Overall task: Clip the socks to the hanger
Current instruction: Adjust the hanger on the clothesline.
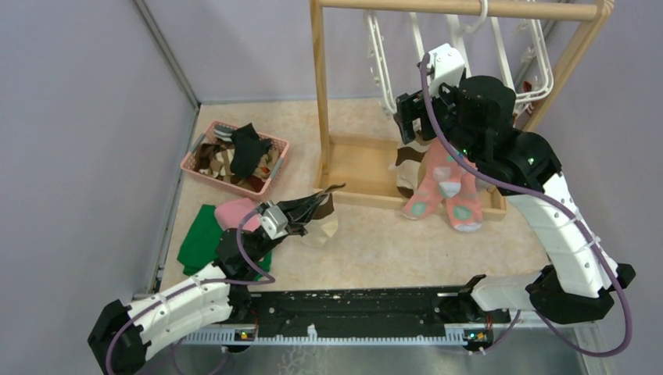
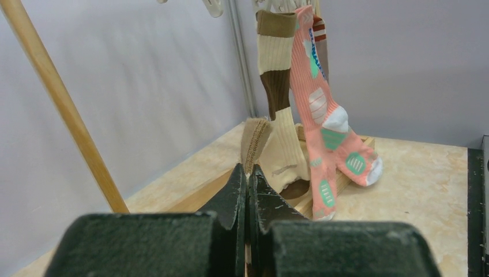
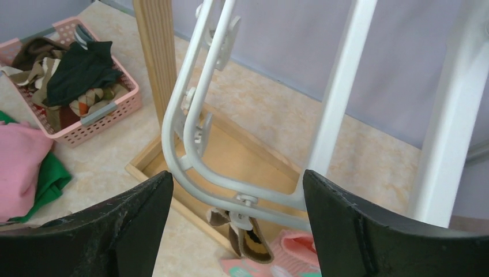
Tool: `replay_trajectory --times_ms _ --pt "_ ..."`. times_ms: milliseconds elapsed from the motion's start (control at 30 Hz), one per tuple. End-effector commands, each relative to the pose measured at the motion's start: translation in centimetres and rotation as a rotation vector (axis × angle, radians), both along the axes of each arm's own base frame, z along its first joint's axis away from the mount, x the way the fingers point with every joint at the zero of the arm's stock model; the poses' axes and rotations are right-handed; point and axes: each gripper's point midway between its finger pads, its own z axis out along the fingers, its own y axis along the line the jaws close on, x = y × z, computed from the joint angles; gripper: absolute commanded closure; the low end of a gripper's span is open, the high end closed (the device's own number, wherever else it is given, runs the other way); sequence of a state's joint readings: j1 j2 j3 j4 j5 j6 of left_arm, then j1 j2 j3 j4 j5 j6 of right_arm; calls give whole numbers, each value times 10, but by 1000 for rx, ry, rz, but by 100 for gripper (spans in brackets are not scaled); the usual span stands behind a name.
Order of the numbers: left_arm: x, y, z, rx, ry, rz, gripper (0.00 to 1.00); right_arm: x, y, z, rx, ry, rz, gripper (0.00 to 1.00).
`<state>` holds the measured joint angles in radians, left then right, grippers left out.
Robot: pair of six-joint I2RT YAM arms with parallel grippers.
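The white hanger (image 1: 381,58) hangs from the wooden stand's top bar. Several socks dangle from its clips, among them a brown-cream striped one (image 1: 406,168) and two salmon pink ones (image 1: 439,183) with teal shapes. My right gripper (image 1: 408,117) is open beside the hanger, its jaws wide on either side of the rim (image 3: 190,115) and of the clip (image 3: 247,216) that pinches the striped sock's cuff (image 3: 254,242). My left gripper (image 1: 320,201) is high over the table, shut on the tan cuff (image 2: 254,140) of another brown-cream sock (image 1: 324,225). That sock's body hangs below the fingers (image 2: 233,193).
A pink basket (image 1: 275,166) with several more socks stands at the back left. A flat green cloth (image 1: 202,238) and a pink cloth (image 1: 234,212) lie beside my left arm. The wooden stand's post (image 1: 320,94) and base tray (image 1: 356,160) lie between the arms.
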<state>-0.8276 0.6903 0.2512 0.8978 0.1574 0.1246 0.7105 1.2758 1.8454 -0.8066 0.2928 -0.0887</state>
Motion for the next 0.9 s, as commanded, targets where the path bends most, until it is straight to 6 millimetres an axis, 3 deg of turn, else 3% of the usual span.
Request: replay_trajectory --times_ms 0,133,367,467,633,867 --pt "-7 3 36 -82 -69 -22 100 -6 12 22 83 -44 79 18" --pt "-8 4 37 -83 -73 -18 100 -1 36 34 135 -43 157 17" --pt "-8 8 38 -90 -80 -2 100 36 57 51 168 -62 108 19" --pt "-7 9 37 -91 -79 2 100 53 63 49 143 -49 66 22" --pt "-5 9 35 -91 -75 10 100 69 68 48 114 -53 41 30" --pt "-5 11 36 -97 -78 19 100 74 66 48 90 -55 25 49"
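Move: The hanger's left rail, at the stretch to be grasped, lies about 9 cm ahead of the right hand, 7 cm to its left and 2 cm above. The hanger's near left corner is roughly 3 cm ahead, 4 cm left; the hanging striped sock is some 4 cm ahead, 1 cm left and 14 cm below, with the pink socks about 8 cm right of that sock, 17 cm below the hand. From the left hand, that rail lies around 20 cm ahead, 12 cm right, 16 cm above. The hanger's left rail is what the open right hand goes for: it moves first left, then forward and left together past the near corner, some 11 cm in all, rising 2 to 3 cm. The wrist hardly turns. As the hand slows, its fingers start closing from wide open to about half open, with the rail between them; a touch can't be made out. ##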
